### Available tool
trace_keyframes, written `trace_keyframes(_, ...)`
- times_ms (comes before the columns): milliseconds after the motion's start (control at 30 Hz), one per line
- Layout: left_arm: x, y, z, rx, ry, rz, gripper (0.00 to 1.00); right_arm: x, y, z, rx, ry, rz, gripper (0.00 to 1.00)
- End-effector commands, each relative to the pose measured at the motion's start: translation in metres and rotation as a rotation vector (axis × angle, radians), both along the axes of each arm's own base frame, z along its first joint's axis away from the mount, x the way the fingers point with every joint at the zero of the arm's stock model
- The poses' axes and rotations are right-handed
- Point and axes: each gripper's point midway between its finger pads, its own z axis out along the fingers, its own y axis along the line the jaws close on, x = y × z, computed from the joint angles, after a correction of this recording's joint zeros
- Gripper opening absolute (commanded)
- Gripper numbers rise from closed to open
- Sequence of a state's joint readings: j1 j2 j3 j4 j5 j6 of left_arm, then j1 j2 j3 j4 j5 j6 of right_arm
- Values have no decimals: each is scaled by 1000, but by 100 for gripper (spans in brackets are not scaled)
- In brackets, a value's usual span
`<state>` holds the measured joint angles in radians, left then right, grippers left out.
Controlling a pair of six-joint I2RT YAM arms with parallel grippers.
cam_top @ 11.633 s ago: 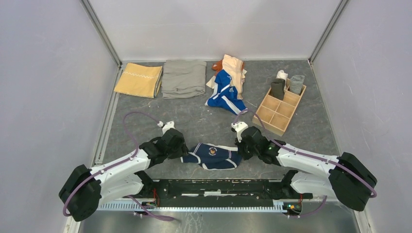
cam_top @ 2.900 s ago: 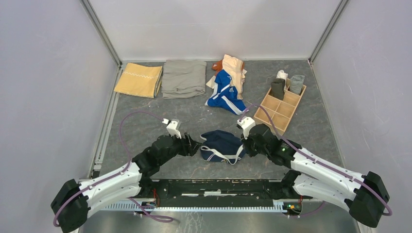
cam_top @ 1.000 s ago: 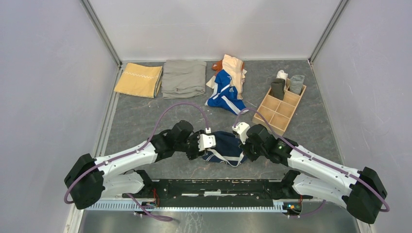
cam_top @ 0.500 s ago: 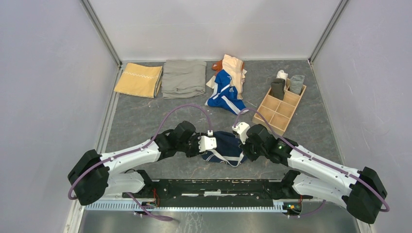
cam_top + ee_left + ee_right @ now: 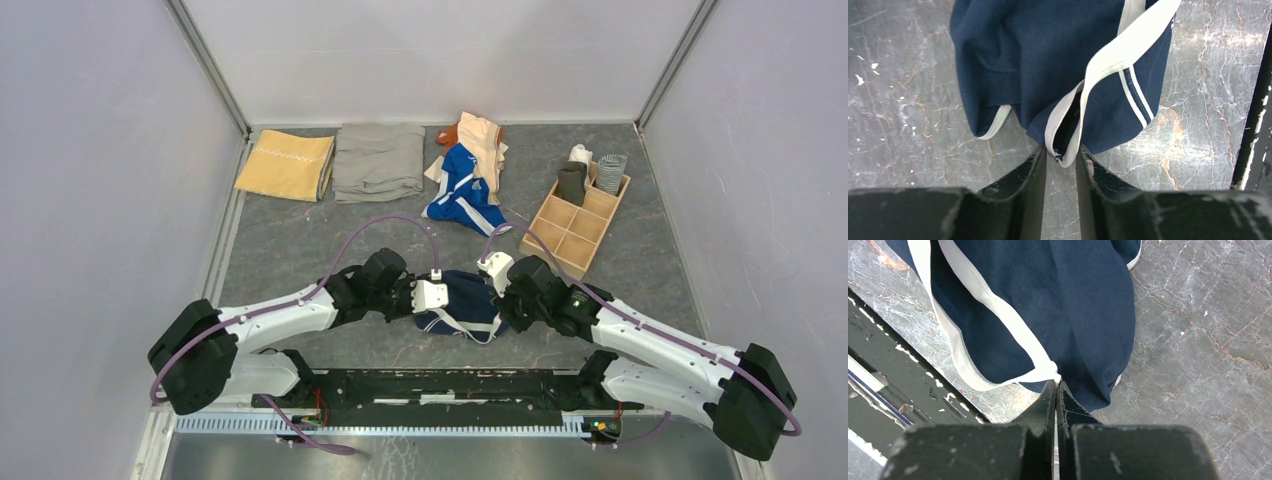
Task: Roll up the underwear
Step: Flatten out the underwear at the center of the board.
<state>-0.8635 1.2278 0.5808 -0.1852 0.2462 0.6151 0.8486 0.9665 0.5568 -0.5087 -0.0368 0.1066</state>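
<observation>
The navy underwear (image 5: 462, 302) with white trim lies bunched on the grey table between my two arms. In the left wrist view the underwear (image 5: 1048, 60) has a folded loop of white trim (image 5: 1064, 145) hanging between the tips of my left gripper (image 5: 1062, 154). The jaws are narrowly open on either side of it. My right gripper (image 5: 1056, 385) is shut on the opposite edge of the underwear (image 5: 1073, 305), where the white trim meets the navy cloth. From above, the left gripper (image 5: 438, 298) and right gripper (image 5: 497, 296) sit at the garment's left and right ends.
Bright blue and peach underwear (image 5: 468, 175) lie heaped at the back centre. A wooden divider box (image 5: 575, 225) holding rolled pieces stands at the back right. A mustard-yellow cloth (image 5: 286, 165) and a grey-khaki cloth (image 5: 379, 160) lie folded at the back left. A black rail (image 5: 450, 385) runs along the near edge.
My left gripper has crept a little right onto the underwear's left end and its jaws have narrowed around the white trim. The right arm has risen a little, still gripping.
</observation>
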Motion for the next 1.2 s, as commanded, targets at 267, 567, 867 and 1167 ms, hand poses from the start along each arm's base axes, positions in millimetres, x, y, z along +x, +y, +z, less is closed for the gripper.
trace_keyframes(267, 6, -22, 14, 10, 25, -112, 2, 18, 2, 22, 63, -115, -56, 0)
trace_keyframes(567, 17, -50, 94, -288, -11, 29, 2, 36, -13, 66, 146, -279, -194, 0)
trace_keyframes(867, 46, -3, 151, -470, 14, 676, 2, 48, -51, 132, 246, -488, -389, 0)
trace_keyframes(1167, 46, 46, 192, -459, -12, 933, 2, 36, -82, 195, 380, -598, -477, 0)
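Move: The navy underwear lies rumpled between the hands; its near white band corner is right at the left hand's open fingers, about 1 cm below, and its middle roughly 7 cm to the right and 1 cm ahead. The right hand already grips another white band corner, with the underwear's middle about 7 cm to its left, 2 cm ahead and 2 cm below. The blue garment lies some 26 cm ahead and 9 cm right of the left hand; the wooden organizer is about 23 cm ahead and 17 cm right of the right hand. The navy underwear's band corner is pinched as the left fingers sink about a centimetre and shut on it. Both hands then lift some 16 cm, easing forward about 5 cm; the left first edges right, then swings back left, turning roughly 45 degrees counter-clockwise, while the right, still gripping its corner, draws about 6 cm right and tips its fingers upward. ##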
